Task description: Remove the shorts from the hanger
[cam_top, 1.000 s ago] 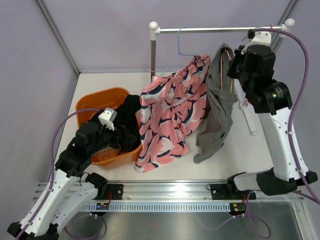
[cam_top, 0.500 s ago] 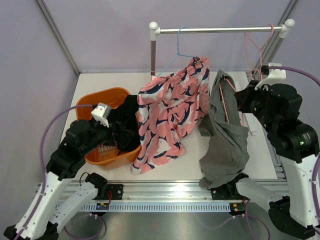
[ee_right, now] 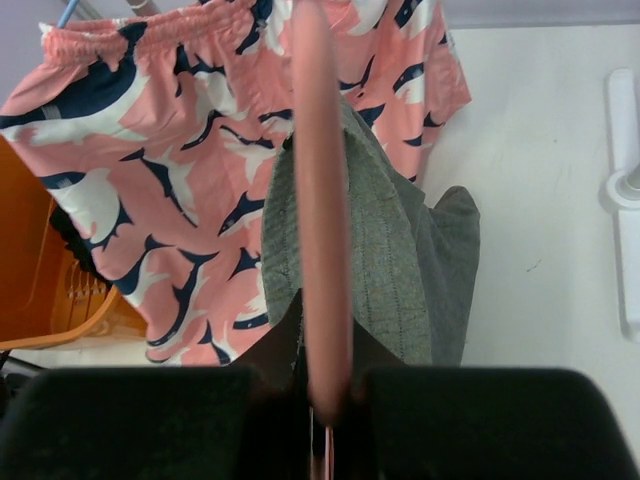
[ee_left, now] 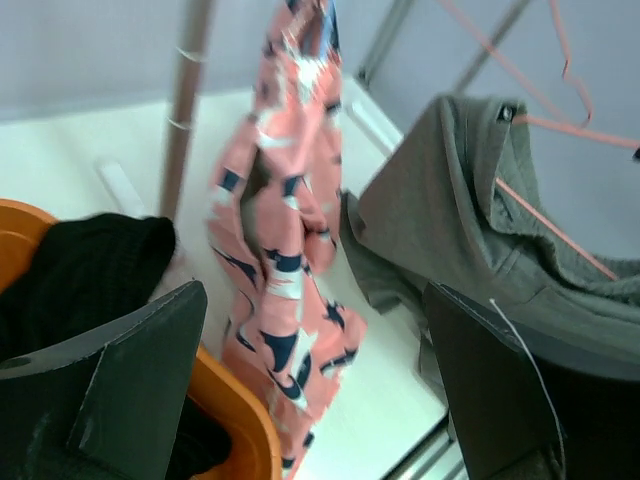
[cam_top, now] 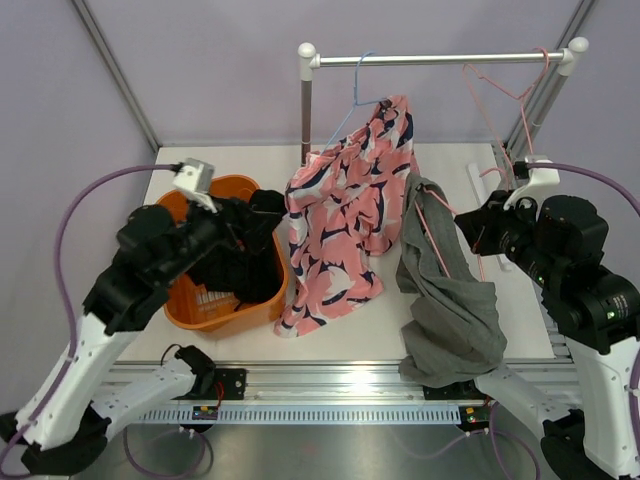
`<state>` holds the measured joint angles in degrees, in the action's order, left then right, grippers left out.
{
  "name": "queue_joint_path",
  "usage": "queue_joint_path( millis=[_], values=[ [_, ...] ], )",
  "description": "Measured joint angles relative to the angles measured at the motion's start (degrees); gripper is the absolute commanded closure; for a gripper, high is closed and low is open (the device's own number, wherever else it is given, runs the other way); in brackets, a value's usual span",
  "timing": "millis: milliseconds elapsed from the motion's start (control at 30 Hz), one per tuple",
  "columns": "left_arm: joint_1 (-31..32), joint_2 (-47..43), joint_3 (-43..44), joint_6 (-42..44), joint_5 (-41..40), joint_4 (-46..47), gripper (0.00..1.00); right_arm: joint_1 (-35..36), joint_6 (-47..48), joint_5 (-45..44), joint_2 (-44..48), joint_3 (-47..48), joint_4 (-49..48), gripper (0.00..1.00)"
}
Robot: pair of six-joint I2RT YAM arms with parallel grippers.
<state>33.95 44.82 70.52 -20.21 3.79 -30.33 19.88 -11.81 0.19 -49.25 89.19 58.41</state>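
The grey shorts hang in a bunch from a pink wire hanger, low over the table's right front. My right gripper is shut on that hanger; in the right wrist view the pink hanger runs straight into my right gripper, with the grey shorts draped over it. My left gripper is open above the orange basket and holds nothing. In the left wrist view my left gripper faces the grey shorts and the pink hanger.
Pink patterned shorts hang on a blue hanger from the rack rail, between the two arms. The rack post stands behind them. A black garment fills the orange basket.
My right arm has drawn the hanger and grey shorts down from the rail toward the table's front. My left arm has risen from the basket toward the rack. The patterned shorts swung.
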Motion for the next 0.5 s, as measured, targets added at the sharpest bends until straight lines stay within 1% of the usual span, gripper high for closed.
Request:
queue_joint_path(
  millis=[100,167,233,333,500],
  values=[
    [10.5,6.7,1.1,0.1,-6.2,0.4,0.04,0.0,-0.4,2.3,0.1,-1.2,-0.1,1.0],
    [18.3,12.9,3.8,0.7,-11.8,0.5,0.04,0.0,-0.6,3.1,0.1,-1.9,-0.1,1.0],
    [24.4,17.1,6.1,1.4,-14.8,1.3,0.02,0.0,-0.6,3.7,0.1,-2.4,-0.1,1.0],
    [28.6,22.8,9.4,2.6,-18.6,3.6,0.01,0.0,-0.6,4.0,0.0,-2.6,-0.2,1.0],
    [30.4,31.1,12.8,3.7,-22.6,9.6,0.01,0.0,-0.6,4.0,0.0,-2.7,-0.2,1.0]
  ],
)
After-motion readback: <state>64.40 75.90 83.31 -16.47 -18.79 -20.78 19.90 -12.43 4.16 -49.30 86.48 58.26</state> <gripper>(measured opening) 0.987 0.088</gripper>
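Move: The waistband of the gray shorts lies some 22 cm to the right of the empty left hand, about 5 cm ahead and 3 cm lower; from the right hand, which already grips their pink hanger, it is roughly 9 cm left, 7 cm ahead and 2 cm down. The pink shark shorts hang nearer the left hand's way, some 13 cm right, 7 cm ahead and 8 cm below it. The orange bin stands about 9 cm left, 5 cm ahead and 28 cm below the left hand. Sweeping right past the pink shark shorts towards the gray shorts, the left hand covers about 18 cm and sinks 3 to 4 cm early on. Its fingers stay wide open while the wrist rolls and swings some 10 degrees clockwise. The right hand keeps its pinch on the hanger, easing a centimetre or two down and left to bring the shorts slightly nearer. ##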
